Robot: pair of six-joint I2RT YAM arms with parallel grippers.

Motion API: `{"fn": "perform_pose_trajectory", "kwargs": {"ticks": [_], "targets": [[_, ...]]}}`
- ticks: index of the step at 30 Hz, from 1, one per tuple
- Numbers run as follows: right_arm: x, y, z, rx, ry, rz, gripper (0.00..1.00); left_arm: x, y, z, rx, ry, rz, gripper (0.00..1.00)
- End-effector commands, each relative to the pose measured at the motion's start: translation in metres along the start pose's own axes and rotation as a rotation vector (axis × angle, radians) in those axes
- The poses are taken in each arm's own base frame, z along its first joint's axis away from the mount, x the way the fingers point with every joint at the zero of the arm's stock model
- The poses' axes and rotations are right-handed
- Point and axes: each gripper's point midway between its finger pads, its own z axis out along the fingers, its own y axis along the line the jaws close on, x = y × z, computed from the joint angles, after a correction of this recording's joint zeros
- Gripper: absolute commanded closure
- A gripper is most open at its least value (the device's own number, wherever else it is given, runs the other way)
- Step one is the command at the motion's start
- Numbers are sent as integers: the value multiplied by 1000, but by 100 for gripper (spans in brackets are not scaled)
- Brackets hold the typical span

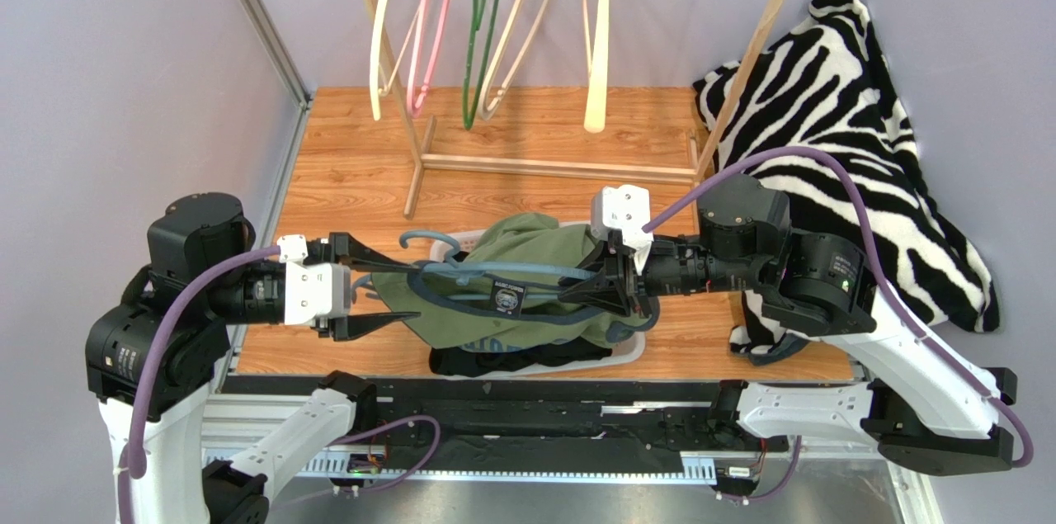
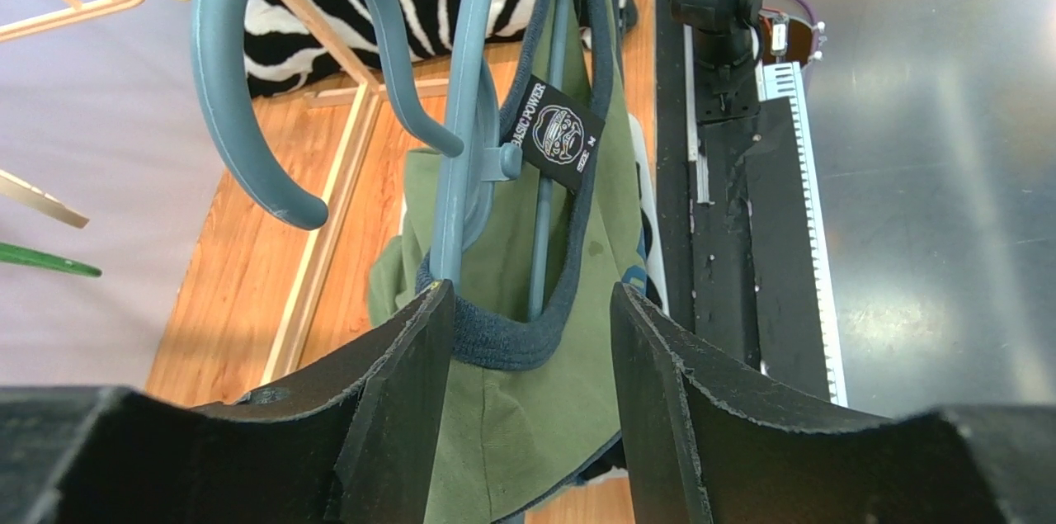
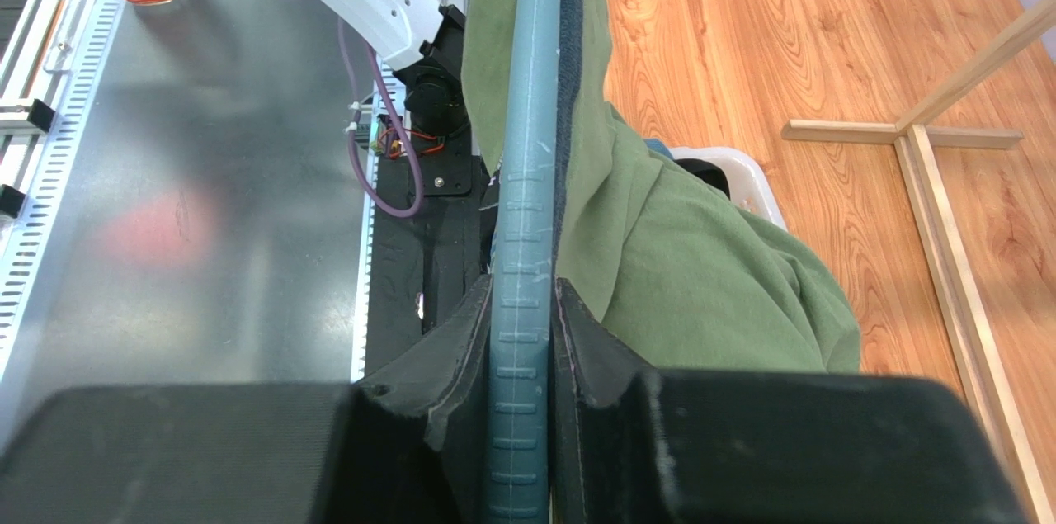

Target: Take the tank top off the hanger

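Observation:
The olive-green tank top (image 1: 536,249) with dark navy trim hangs on a blue-grey plastic hanger (image 1: 436,242) held level above the table. My right gripper (image 1: 610,289) is shut on the hanger's bar (image 3: 522,215), and the green cloth (image 3: 694,277) drapes below the bar. My left gripper (image 1: 394,289) is open at the hook end. In the left wrist view its fingers (image 2: 403,388) stand either side of the navy neckline band (image 2: 514,341), the left one touching it. The hanger's hook (image 2: 236,91) and a black label (image 2: 553,132) lie just beyond the left gripper (image 2: 531,295).
A white basket (image 1: 626,355) holding dark clothes sits under the tank top. A wooden rack (image 1: 545,165) with several empty hangers stands behind. Zebra-print fabric (image 1: 855,128) lies at the right. The black rail (image 1: 558,398) and metal edge run along the front.

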Motion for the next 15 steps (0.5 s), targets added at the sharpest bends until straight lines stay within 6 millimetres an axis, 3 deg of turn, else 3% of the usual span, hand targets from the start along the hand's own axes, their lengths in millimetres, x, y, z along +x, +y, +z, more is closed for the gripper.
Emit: {"fn": "perform_pose_trajectory", "kwargs": {"ticks": [1,3,8,12,15], "targets": [[-37,3,-13,15,-118,-69,100,17,-18,-1,44,50,-113,41],[-35,6,-12,6,-107,-68,100,20,-10,-2,1,68,-121,25],[-23,5,-6,11,-59,-56,100,-4,2,-10,-73,33,-62,14],[-20,4,-4,13,-51,-52,100,-28,-5,-21,-101,-4,-6,11],[-21,5,-6,14,-55,-55,100,-23,-5,-26,-137,26,16,11]]}}
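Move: The tank top's left shoulder, draped over the hanger's free end, lies roughly 4 cm below the left hand and about 2 cm to its left, level with it fore and aft. From that hand, the hanger's hook stands about 5 cm farther out, 3 cm to the right and some 4 cm higher; the black label is about 11 cm to the right, 1 cm back and slightly lower. From the right hand, the shoulder is about 23 cm left, 1 cm back and a little lower. The tank top's left shoulder is left unpinched: over it the left hand spreads its half-open fingers nearly wide, dips about half a centimetre, then rises away to end some 2.5 cm higher, drawing about 1 cm to its left with a slight counter-clockwise turn. The right hand stays nearly in place, still pinching the hanger's right end. ##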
